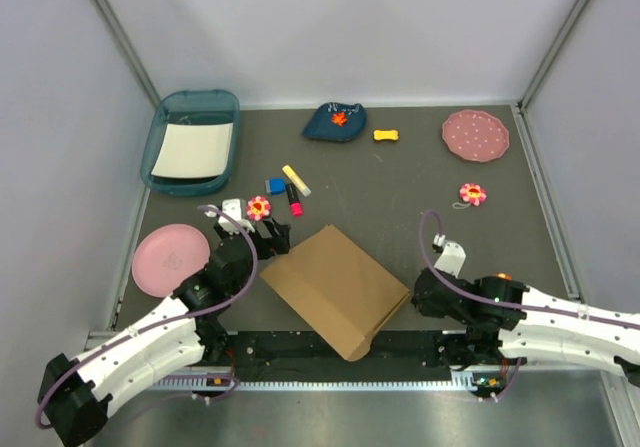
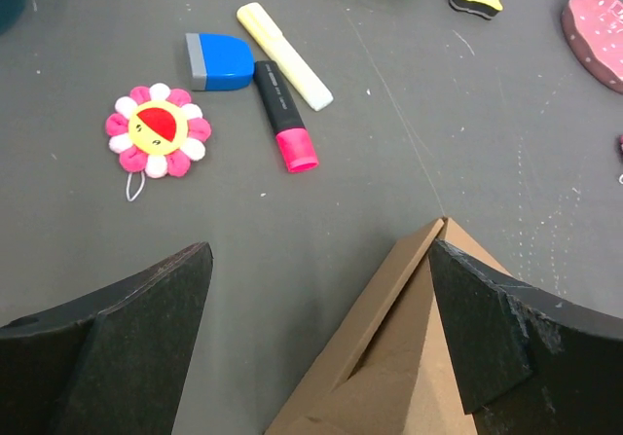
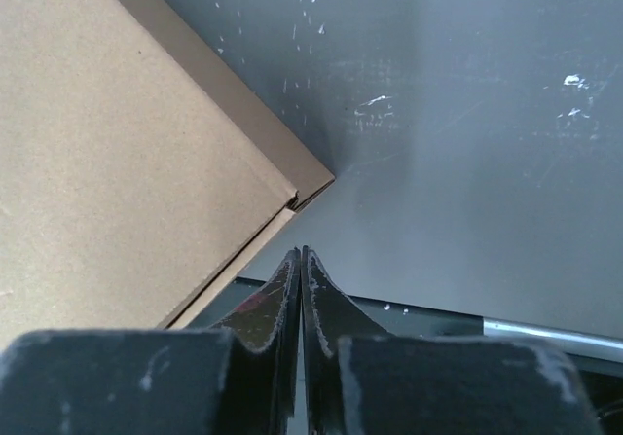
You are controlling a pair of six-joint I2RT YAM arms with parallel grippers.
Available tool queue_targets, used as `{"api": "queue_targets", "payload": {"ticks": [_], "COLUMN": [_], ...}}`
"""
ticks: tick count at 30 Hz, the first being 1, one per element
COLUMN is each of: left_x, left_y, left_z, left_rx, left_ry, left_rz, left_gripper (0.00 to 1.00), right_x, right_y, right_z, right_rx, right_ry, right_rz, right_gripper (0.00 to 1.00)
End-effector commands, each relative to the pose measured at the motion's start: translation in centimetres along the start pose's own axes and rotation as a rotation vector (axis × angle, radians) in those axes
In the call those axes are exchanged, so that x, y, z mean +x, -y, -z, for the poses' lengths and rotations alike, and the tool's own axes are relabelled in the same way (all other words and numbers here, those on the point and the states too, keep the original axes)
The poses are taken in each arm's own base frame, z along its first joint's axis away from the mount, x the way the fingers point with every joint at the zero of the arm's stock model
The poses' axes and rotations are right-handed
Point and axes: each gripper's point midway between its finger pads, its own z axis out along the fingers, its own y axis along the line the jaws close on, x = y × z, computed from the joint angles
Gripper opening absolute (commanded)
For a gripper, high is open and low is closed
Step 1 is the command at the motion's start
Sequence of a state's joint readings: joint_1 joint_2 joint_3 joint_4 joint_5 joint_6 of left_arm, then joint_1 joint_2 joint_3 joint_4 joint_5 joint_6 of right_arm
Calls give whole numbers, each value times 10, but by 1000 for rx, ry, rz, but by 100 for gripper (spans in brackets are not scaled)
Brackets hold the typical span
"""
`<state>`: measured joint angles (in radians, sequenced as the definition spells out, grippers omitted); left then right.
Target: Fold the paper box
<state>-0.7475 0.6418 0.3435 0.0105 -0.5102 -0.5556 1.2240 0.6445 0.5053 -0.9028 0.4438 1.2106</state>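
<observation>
The paper box (image 1: 335, 287) is a brown cardboard piece lying folded on the dark table, one corner hanging over the near edge. My left gripper (image 1: 274, 237) stands open at its far-left corner. In the left wrist view that corner of the box (image 2: 409, 357) rises between the fingers, close against the right finger (image 2: 487, 328), while the left finger (image 2: 146, 328) is well clear of it. My right gripper (image 3: 301, 253) is shut with nothing in it, its tips just short of the right corner of the box (image 3: 127, 143).
A teal tray (image 1: 160, 137) with a white sheet stands back left, a pink plate (image 1: 168, 257) beside my left arm, a dotted pink plate (image 1: 475, 135) back right. Two flower toys (image 1: 259, 207) (image 1: 472, 194), markers (image 1: 295, 179), a blue eraser (image 1: 275, 185), a yellow toy (image 1: 386, 135) and a dark pouch (image 1: 335, 122) lie beyond the box.
</observation>
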Motion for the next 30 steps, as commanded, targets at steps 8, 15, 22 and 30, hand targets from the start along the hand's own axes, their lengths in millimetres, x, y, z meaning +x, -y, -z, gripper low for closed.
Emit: {"api": "queue_targets", "payload": {"ticks": [8,15,22,30], "left_x": [14,32,41,28], "left_y": [30,37,39,32], "left_z": [-8,-15,-28,-31], "left_rx": [155,188,166,120], "left_ry": [-31,-89,-120,-120], "left_rz": [49,38,27,-16], "left_gripper": [97,95,95,96], "right_x": [-21,-86,-153,-185], "right_y": [-23,-37,-49,-19], "right_z": [-34,-58,-93,-8], "right_rx": [46,-6,8,95], "right_ry": [89,161,146,266], "right_rz": [-54,-99,-79,21], "right_gripper": [0,1,2,7]}}
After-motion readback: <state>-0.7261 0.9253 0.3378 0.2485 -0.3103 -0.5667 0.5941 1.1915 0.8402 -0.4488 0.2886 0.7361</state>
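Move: The closed paper box lies with its middle about 18 cm to the right hand's left, 3 cm ahead and 4 cm lower. Its right corner is only some 3 cm ahead of that hand's shut fingers, and a pink flower toy stands about 27 cm ahead and 13 cm to the right. From the left hand, the box's middle is 15 cm right, 10 cm back and 12 cm below; a pink-capped marker lies 11 cm ahead and 5 cm right. Sinking about 3 cm behind the box's right corner, the right hand then sweeps some 18 cm forward with shut fingers, pushing that corner forward as it passes, turns about 10 degrees clockwise and ends climbing clear. The open left hand slides about 5 cm right and 3 cm down towards the box's far-left side, turning some 10 degrees clockwise. ##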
